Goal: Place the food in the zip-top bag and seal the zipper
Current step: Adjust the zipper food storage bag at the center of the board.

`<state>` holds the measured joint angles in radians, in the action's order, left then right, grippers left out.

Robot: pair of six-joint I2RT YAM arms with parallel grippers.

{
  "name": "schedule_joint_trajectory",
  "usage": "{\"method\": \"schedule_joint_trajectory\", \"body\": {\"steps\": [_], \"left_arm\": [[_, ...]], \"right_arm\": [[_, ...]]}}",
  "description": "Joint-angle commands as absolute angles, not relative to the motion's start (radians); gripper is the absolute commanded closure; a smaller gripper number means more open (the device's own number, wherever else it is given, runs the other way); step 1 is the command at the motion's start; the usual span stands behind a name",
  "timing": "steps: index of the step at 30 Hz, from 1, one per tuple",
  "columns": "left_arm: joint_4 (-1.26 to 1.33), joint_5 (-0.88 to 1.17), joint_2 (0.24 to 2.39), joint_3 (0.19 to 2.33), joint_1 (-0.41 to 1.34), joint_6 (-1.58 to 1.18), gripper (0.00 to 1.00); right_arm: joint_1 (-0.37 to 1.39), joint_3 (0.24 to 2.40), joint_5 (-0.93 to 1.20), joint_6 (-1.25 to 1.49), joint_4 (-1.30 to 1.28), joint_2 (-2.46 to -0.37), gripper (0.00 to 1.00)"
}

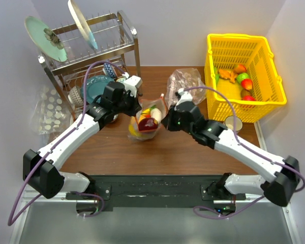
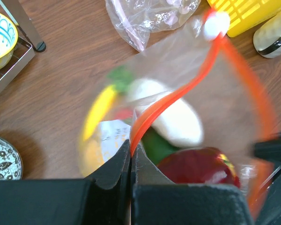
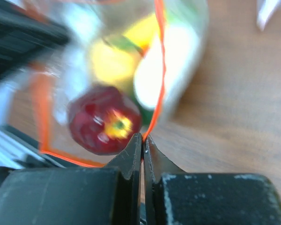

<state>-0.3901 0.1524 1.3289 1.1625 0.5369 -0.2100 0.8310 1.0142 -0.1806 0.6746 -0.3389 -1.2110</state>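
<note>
The clear zip-top bag (image 1: 146,123) hangs over the brown table between my two arms, its mouth held up. Inside it lies food: a dark-red apple (image 2: 196,166), a yellow banana (image 2: 96,117), a white piece (image 2: 173,117) and something green (image 2: 154,143). The red-orange zipper (image 2: 178,93) runs across the mouth to a white end piece (image 2: 216,23). My left gripper (image 2: 131,147) is shut on the zipper at the bag's left side. My right gripper (image 3: 143,140) is shut on the zipper (image 3: 161,70) at the other side, next to the apple (image 3: 103,119).
A yellow basket (image 1: 237,36) with more toy food stands at the back right, a white cup (image 1: 233,123) in front of it. A pinkish clear bag (image 1: 185,81) lies behind the zip-top bag. A dish rack (image 1: 91,56) with plates and a dotted bag (image 1: 51,109) are at the left.
</note>
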Motion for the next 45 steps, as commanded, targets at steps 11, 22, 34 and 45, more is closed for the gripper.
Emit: {"method": "schedule_joint_trajectory", "body": {"steps": [11, 22, 34, 45], "left_arm": [[-0.526, 0.147, 1.308, 1.335, 0.537, -0.23, 1.0], [-0.471, 0.12, 1.308, 1.235, 0.537, -0.215, 1.0], [-0.397, 0.092, 1.295, 1.161, 0.535, -0.198, 1.0], [-0.348, 0.075, 1.243, 1.106, 0.532, -0.215, 1.0]], "right_arm": [[0.831, 1.068, -0.324, 0.64, -0.483, -1.172, 1.0], [0.831, 1.072, -0.247, 0.63, -0.439, -1.166, 1.0], [0.827, 1.207, -0.305, 0.536, -0.553, -1.2, 0.54], [0.488, 1.399, -0.33, 0.439, -0.706, -1.137, 0.57]]}}
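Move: The zip-top bag of food hangs between the two hands, its rim already pinched in both: its middle lies about 5 cm right of the left hand, 2 cm ahead and some 12 cm below. From the right hand it is roughly 8 cm to the left, 5 cm ahead and 12 cm down. The crumpled plastic bag lies about 22 cm ahead and 10 cm right of the right hand; the patterned bowl, 6 cm ahead and 12 cm left of the left hand. The bag's rim is hitched up by both hands and let down again, the right going up about 9 cm and back down, the left up 4 cm and down 5. The right fingers then open partway and let go of the rim, and that hand leaves up, right and forward, away from the bag by some 10–15 cm, while the left fingers keep their pinch. ##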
